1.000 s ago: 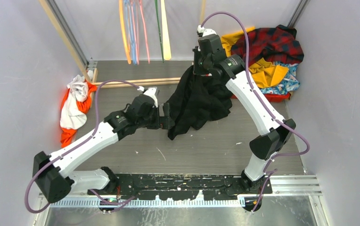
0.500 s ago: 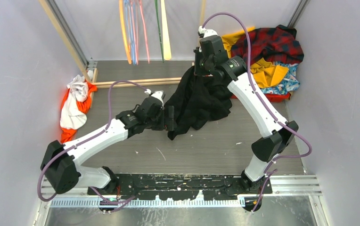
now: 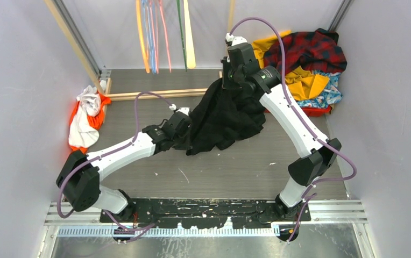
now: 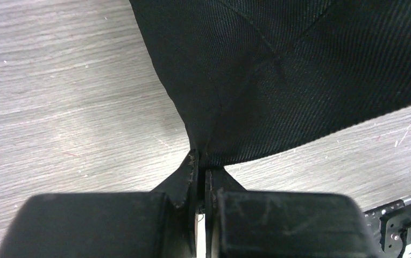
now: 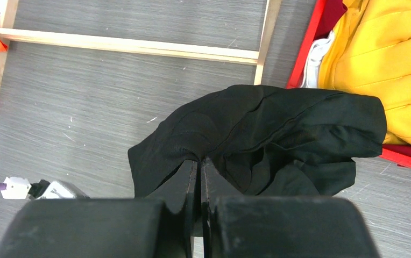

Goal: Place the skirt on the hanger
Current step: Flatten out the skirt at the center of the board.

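Note:
The blue flower-printed skirt [image 3: 330,92] lies at the right edge of the clothes pile at the back right, touched by neither gripper. Coloured hangers [image 3: 150,37] hang at the back wall. A black garment [image 3: 227,115] is held by both arms. My right gripper [image 3: 230,85] is shut on its upper part and holds it up, which also shows in the right wrist view [image 5: 199,161]. My left gripper [image 3: 188,142] is shut on its lower left hem just above the table, as the left wrist view [image 4: 202,161] shows.
A red bin [image 3: 305,111] at the back right holds a red plaid garment [image 3: 308,48] and a yellow one [image 3: 308,83]. Orange and white clothes [image 3: 84,123] lie at the left wall. A wooden rack base [image 3: 155,94] crosses the back of the table.
My left arm has reached right and forward, and its open gripper has shut on the black garment's lower hem. My right gripper has kept its hold and barely moved.

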`<state>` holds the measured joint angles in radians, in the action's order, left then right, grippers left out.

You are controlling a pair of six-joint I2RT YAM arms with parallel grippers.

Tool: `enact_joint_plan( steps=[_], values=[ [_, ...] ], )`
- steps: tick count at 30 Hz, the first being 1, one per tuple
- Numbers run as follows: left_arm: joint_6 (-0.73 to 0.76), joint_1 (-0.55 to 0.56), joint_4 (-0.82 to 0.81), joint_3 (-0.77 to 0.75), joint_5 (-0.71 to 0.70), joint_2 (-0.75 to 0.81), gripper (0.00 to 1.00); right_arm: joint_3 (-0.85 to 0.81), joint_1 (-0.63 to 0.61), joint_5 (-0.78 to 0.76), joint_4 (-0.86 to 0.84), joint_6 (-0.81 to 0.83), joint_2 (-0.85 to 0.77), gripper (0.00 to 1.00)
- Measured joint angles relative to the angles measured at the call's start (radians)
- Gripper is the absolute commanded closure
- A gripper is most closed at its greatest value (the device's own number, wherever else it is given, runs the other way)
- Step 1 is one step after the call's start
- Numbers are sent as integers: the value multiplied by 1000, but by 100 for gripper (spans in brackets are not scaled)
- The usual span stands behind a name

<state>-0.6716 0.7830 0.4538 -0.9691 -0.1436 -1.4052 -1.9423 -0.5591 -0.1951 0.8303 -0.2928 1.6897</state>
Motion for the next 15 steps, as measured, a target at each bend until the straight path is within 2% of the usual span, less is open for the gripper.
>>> enact_joint_plan(
  steps=[7,12,15],
  values=[
    [19,-65,49,-62,-21,-2,100,51,0,-1,-10,2,-41,99],
    [42,-249,97,-87,3,77,100,52,0,0,-36,2,-38,99],
    [71,-369,127,-166,16,109,100,-14,0,2,-45,2,16,99]
  ],
)
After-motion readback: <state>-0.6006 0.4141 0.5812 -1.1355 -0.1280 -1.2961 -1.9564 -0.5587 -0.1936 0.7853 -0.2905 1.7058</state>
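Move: My left hand has the skirt's near-left corner pinched. The bunched skirt's middle lies about 14 cm to its right and 10 cm ahead. The middle of the rack's bottom bar is some 21 cm ahead and 10 cm left, low on the table, and the orange-and-white pile about 38 cm left, 12 cm ahead. From my right hand, high up with the other end, the skirt's middle is about 13 cm back, 2 cm right and 20 cm down. Keeping the skirt's corner pinched, I draw my left hand out to the left, about 10 cm, while it also goes forward and rises some 8 cm each, away from my right hand and towards the left side of the rack. It starts slowly, gathers speed and turns roughly 20 degrees counter-clockwise. My right hand keeps its shut grip up high, staying nearly in place. ##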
